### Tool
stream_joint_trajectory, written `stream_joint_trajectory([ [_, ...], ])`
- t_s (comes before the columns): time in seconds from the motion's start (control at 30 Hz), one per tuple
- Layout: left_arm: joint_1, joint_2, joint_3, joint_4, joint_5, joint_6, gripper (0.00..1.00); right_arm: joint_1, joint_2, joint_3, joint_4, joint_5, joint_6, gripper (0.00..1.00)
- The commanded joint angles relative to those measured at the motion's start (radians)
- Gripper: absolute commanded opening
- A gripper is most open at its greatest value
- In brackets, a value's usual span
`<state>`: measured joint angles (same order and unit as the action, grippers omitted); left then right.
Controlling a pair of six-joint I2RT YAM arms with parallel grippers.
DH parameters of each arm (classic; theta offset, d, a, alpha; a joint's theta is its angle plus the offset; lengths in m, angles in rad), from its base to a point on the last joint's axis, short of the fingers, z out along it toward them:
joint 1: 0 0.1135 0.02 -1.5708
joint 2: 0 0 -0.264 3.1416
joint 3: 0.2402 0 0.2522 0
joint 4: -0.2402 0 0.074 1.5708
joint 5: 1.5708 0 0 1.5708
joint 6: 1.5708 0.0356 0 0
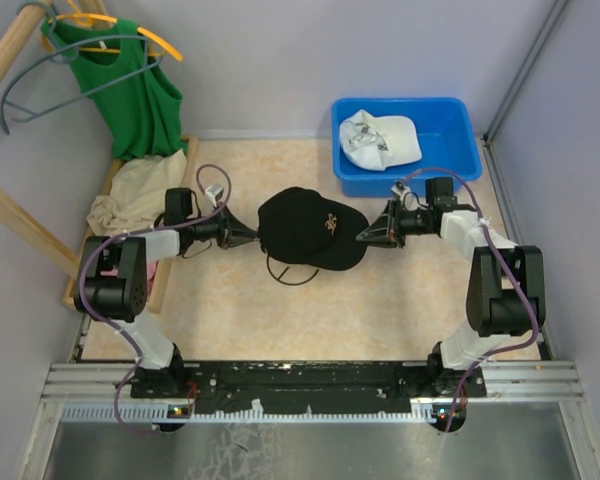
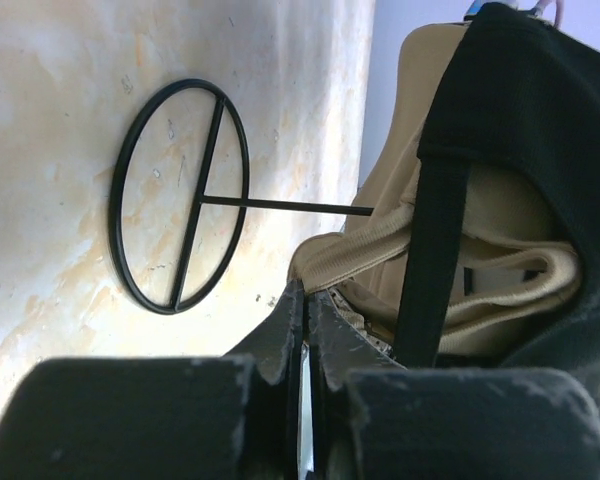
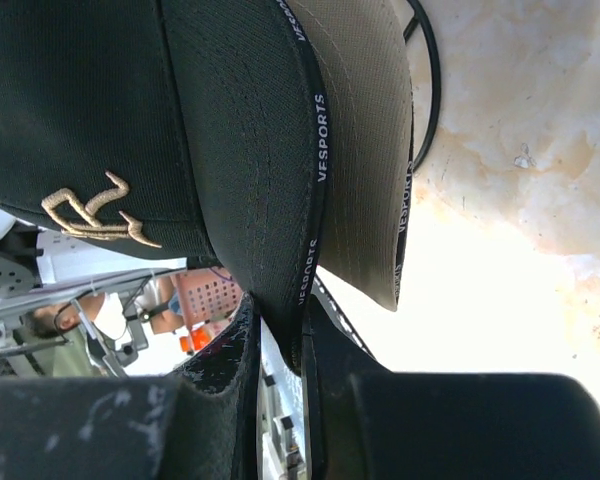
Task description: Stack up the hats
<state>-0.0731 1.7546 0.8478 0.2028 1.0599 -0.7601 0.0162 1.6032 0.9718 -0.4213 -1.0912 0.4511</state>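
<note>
A black hat (image 1: 310,228) with a gold logo sits mid-table, with a tan lining and brim (image 3: 365,150) underside. A white hat (image 1: 380,138) lies in the blue bin (image 1: 450,120). My left gripper (image 1: 250,237) is shut, and its tips (image 2: 307,297) rest at the black hat's back edge; I cannot see whether fabric is pinched. My right gripper (image 1: 365,237) stands slightly open around the black hat's brim (image 3: 280,200). The brim is pinched between both fingers.
A dark wire frame (image 2: 180,195) rests on the table under the hat. Beige cloth (image 1: 135,195) lies in a wooden tray at the left, below a green shirt (image 1: 130,90) on a hanger. Walls close in the table on three sides.
</note>
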Motion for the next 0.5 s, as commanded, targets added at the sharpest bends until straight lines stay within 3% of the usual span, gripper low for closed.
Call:
stream_joint_trajectory([
  [0.0,0.053,-0.064,-0.058,0.099,-0.021,-0.091,0.08,-0.018,0.020,0.019,-0.092,0.409,-0.083,0.04],
  [0.07,0.066,-0.094,-0.057,0.098,-0.009,-0.102,0.17,-0.018,0.020,0.029,-0.093,0.406,-0.082,0.04],
  [0.27,0.101,-0.192,-0.093,0.186,0.026,-0.202,0.32,-0.018,0.038,0.044,-0.095,0.383,-0.076,0.03],
  [0.47,0.103,-0.219,-0.082,0.173,0.046,-0.202,0.45,-0.019,0.041,0.065,-0.124,0.387,-0.088,0.02],
])
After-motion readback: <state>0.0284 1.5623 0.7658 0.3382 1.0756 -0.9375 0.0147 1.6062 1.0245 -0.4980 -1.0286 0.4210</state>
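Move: The black hat sits over the beige one, its middle about 11 cm to the right of the shut left hand, 2 cm ahead and 2 cm higher; the beige hat lies some 10 cm right, level with the fingers. The wire stand's base ring is about 8 cm right, 4 cm back and 9 cm below. From the right hand, still pinching the brim, the black hat's middle is about 10 cm left and 2 cm ahead, level in height. Left fingers open nearly halfway and come free of the beige strap, rising 6 cm and drawing 3 cm left. ##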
